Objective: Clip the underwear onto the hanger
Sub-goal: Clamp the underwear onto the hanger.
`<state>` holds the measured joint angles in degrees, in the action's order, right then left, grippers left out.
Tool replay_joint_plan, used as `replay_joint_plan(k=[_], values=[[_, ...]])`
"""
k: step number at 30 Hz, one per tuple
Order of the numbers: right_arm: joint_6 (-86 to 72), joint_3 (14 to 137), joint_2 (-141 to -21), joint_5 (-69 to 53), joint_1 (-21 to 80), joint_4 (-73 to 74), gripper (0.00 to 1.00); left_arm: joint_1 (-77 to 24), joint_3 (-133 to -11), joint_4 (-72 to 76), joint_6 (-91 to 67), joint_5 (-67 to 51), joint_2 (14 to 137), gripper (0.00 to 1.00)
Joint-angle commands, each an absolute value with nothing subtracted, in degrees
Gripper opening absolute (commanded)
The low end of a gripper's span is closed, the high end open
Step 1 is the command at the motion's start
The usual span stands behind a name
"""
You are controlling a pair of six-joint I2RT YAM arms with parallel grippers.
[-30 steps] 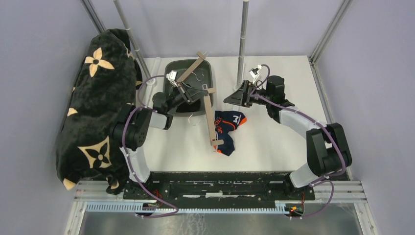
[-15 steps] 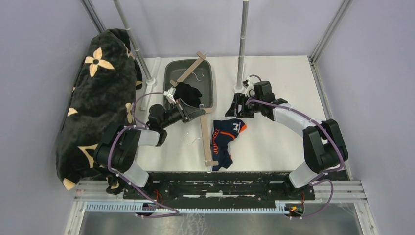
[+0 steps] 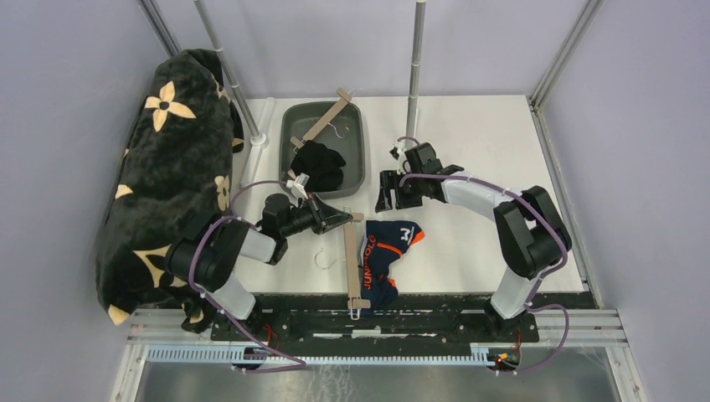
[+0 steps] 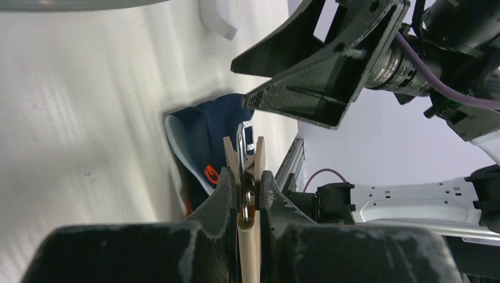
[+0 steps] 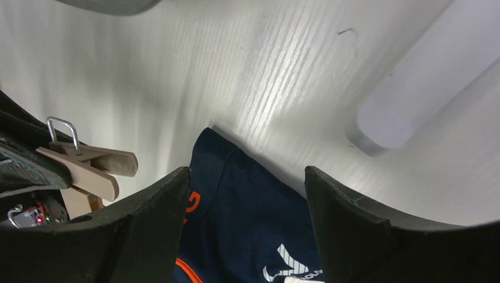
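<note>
The wooden hanger [image 3: 355, 260] is held above the white table, its bar running toward the near edge, with a clip at each end. My left gripper [image 3: 342, 219] is shut on the far end clip; in the left wrist view the pads [image 4: 227, 197] squeeze the clip [image 4: 250, 162]. The navy underwear [image 3: 387, 253] with orange trim lies crumpled just right of the bar. My right gripper [image 3: 390, 193] hovers open over its far edge. In the right wrist view the navy underwear [image 5: 250, 221] shows between the spread fingers [image 5: 159, 218], and the clip [image 5: 88, 165] sits at the left.
A grey bin [image 3: 293, 126] at the back holds a black garment [image 3: 319, 163] and another wooden hanger [image 3: 328, 117]. A black blanket with beige flowers [image 3: 163, 176] drapes over the left side. Two metal poles [image 3: 413, 75] rise behind.
My left arm has drawn the hanger away from the bin toward the near edge. The right gripper has moved down over the underwear, which shifted slightly nearer.
</note>
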<state>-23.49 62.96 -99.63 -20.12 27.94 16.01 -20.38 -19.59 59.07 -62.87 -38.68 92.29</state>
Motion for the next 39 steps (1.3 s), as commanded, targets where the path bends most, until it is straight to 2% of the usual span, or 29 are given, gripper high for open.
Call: replay_joint_plan(k=[1, 9, 12, 13, 14, 16, 17, 18, 20, 29, 39], values=[[-21.5, 65.5, -102.2, -18.2, 30.1, 17.4, 0.79, -20.6, -18.8, 66.5, -62.1, -38.0, 95.5, 0.03], [-21.1, 65.3, -104.7, -17.5, 33.9, 17.4, 0.78, -20.6, -19.1, 71.5, -64.3, -38.8, 99.0, 0.03], [-20.6, 65.6, -105.4, -15.5, 35.7, 18.7, 0.72, -20.7, -19.5, 70.7, -63.6, -38.3, 98.8, 0.03], [-20.4, 65.7, -105.8, -15.0, 36.3, 19.2, 0.66, -20.7, -19.5, 70.4, -63.5, -38.2, 98.7, 0.03], [-20.2, 66.0, -106.2, -14.5, 36.8, 19.8, 0.57, -20.7, -19.7, 70.4, -63.5, -38.1, 98.7, 0.03], [-20.3, 66.4, -106.8, -14.0, 37.2, 20.8, 0.33, -20.7, -19.8, 70.3, -63.6, -37.9, 98.7, 0.03], [-20.4, 66.1, -106.7, -13.9, 37.3, 20.6, 0.24, -20.6, -19.7, 70.4, -63.6, -37.7, 98.7, 0.03], [-20.8, 65.5, -105.6, -13.1, 37.3, 19.8, 0.1, -20.7, -19.8, 70.4, -63.7, -37.5, 98.6, 0.03], [-20.9, 65.1, -102.9, -10.7, 37.2, 18.9, 0.01, -20.7, -19.7, 70.3, -63.7, -37.2, 98.4, 0.03], [-21.1, 67.2, -88.4, -2.4, 37.3, 17.3, 0.0, -20.7, -22.8, 68.9, -64.3, -36.3, 97.2, 0.03], [-18.1, 68.4, -84.1, 0.2, 37.1, 18.9, 0.0, -20.7, -29.5, 62.7, -62.1, -35.9, 94.6, 0.03]])
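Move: The underwear's far left corner, where the right hand will pinch, lies about 5 cm back, 3 cm to the left and 5 cm below that open gripper; the clip in the left hand is roughly 7 cm left and 4 cm back. The pole foot stands some 5 cm ahead and 4 cm right, the gray bin's middle about 12 cm ahead and 15 cm left. From the left hand, that same corner is some 5 cm right, 1 cm back and 8 cm below. The right fingers close fully on the underwear's far left corner after sinking back, down and a little left about 5 cm each way; then they keep the pinch and lift it nearly 15 cm, swinging forward as the fingertips tip up. The left hand keeps the hanger's clip squeezed, jaws apart, dips 2 cm, waits, then follows forward and up about 4 cm. ##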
